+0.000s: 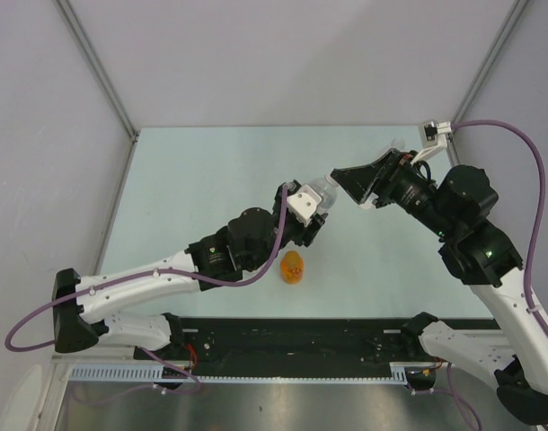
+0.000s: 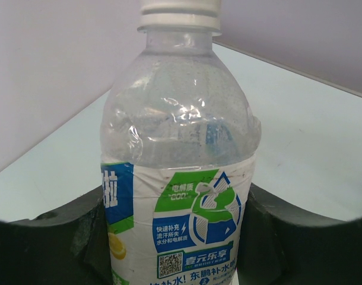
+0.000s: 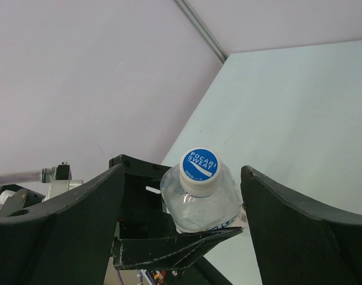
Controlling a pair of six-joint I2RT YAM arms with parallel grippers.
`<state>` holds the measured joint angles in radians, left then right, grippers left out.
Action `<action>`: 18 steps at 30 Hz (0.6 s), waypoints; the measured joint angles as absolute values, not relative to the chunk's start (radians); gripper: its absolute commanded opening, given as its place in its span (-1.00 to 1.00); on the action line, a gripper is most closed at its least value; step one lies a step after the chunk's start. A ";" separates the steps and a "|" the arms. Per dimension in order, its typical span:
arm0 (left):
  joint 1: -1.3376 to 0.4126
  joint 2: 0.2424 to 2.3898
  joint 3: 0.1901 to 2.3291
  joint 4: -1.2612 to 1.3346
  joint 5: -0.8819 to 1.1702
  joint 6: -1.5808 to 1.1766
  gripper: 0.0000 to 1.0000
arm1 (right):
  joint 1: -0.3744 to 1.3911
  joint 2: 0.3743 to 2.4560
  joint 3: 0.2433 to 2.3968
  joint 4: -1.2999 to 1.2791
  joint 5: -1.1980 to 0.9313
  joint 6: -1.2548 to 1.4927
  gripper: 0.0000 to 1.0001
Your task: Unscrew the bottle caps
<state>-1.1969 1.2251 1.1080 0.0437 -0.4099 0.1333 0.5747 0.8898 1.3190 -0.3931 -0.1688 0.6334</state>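
My left gripper [image 2: 175,237] is shut on the labelled body of a clear, blue-labelled bottle [image 2: 181,148], held above the table. Its white cap [image 2: 181,15] with a blue top [image 3: 200,169] is still on the neck. My right gripper [image 3: 181,172] is open, one finger on each side of the cap with gaps on both sides. From above, the right gripper [image 1: 348,184] meets the bottle [image 1: 326,190] at the left gripper [image 1: 312,214]. A small orange bottle [image 1: 292,267] rests on the table near the left arm.
The pale green table [image 1: 211,180] is bounded by grey walls at the back and sides, with a metal post [image 1: 94,63] at the back left corner. A black rail [image 1: 292,341] runs along the near edge by the arm bases.
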 measured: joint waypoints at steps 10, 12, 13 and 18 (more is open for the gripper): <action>-1.198 1.225 1.108 0.048 -0.417 0.137 -1.00 | 0.601 0.923 1.301 -0.400 -0.128 0.628 0.47; -1.199 1.225 1.108 0.051 -0.417 0.139 -1.00 | 0.601 0.932 1.299 -0.399 -0.125 0.628 0.39; -1.200 1.225 1.108 0.051 -0.417 0.140 -1.00 | 0.601 0.936 1.297 -0.399 -0.123 0.628 0.36; -1.200 1.225 1.108 0.051 -0.417 0.141 -1.00 | 0.605 0.943 1.290 -0.398 -0.120 0.626 -0.04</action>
<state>-1.2003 1.2251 1.1080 0.0505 -0.4168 0.1406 0.6052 0.9428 1.2896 -0.3981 -0.1204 0.6262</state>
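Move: The cap of the bottle held upright in the left gripper sits just off the right fingertips: roughly 2 cm ahead, 2 cm to the left and 4 cm below. From the left hand the cap is about 9 cm up, 1 cm ahead and 2 cm right. On the table some 36 cm below the right hand stands the orange bottle, 8 cm left and 2 cm ahead; the opened large bottle stands around 33 cm ahead and 20 cm right. Down first of all, with some forward and leftward travel, the right hand sinks about 3 cm onto the cap, around 3.5 cm of travel altogether, tipping a few degrees. Its fingers narrow from wide open to a little over half open, one on each side of the cap, without yet squeezing it. The left hand stays still and keeps its grip around the bottle's label. ##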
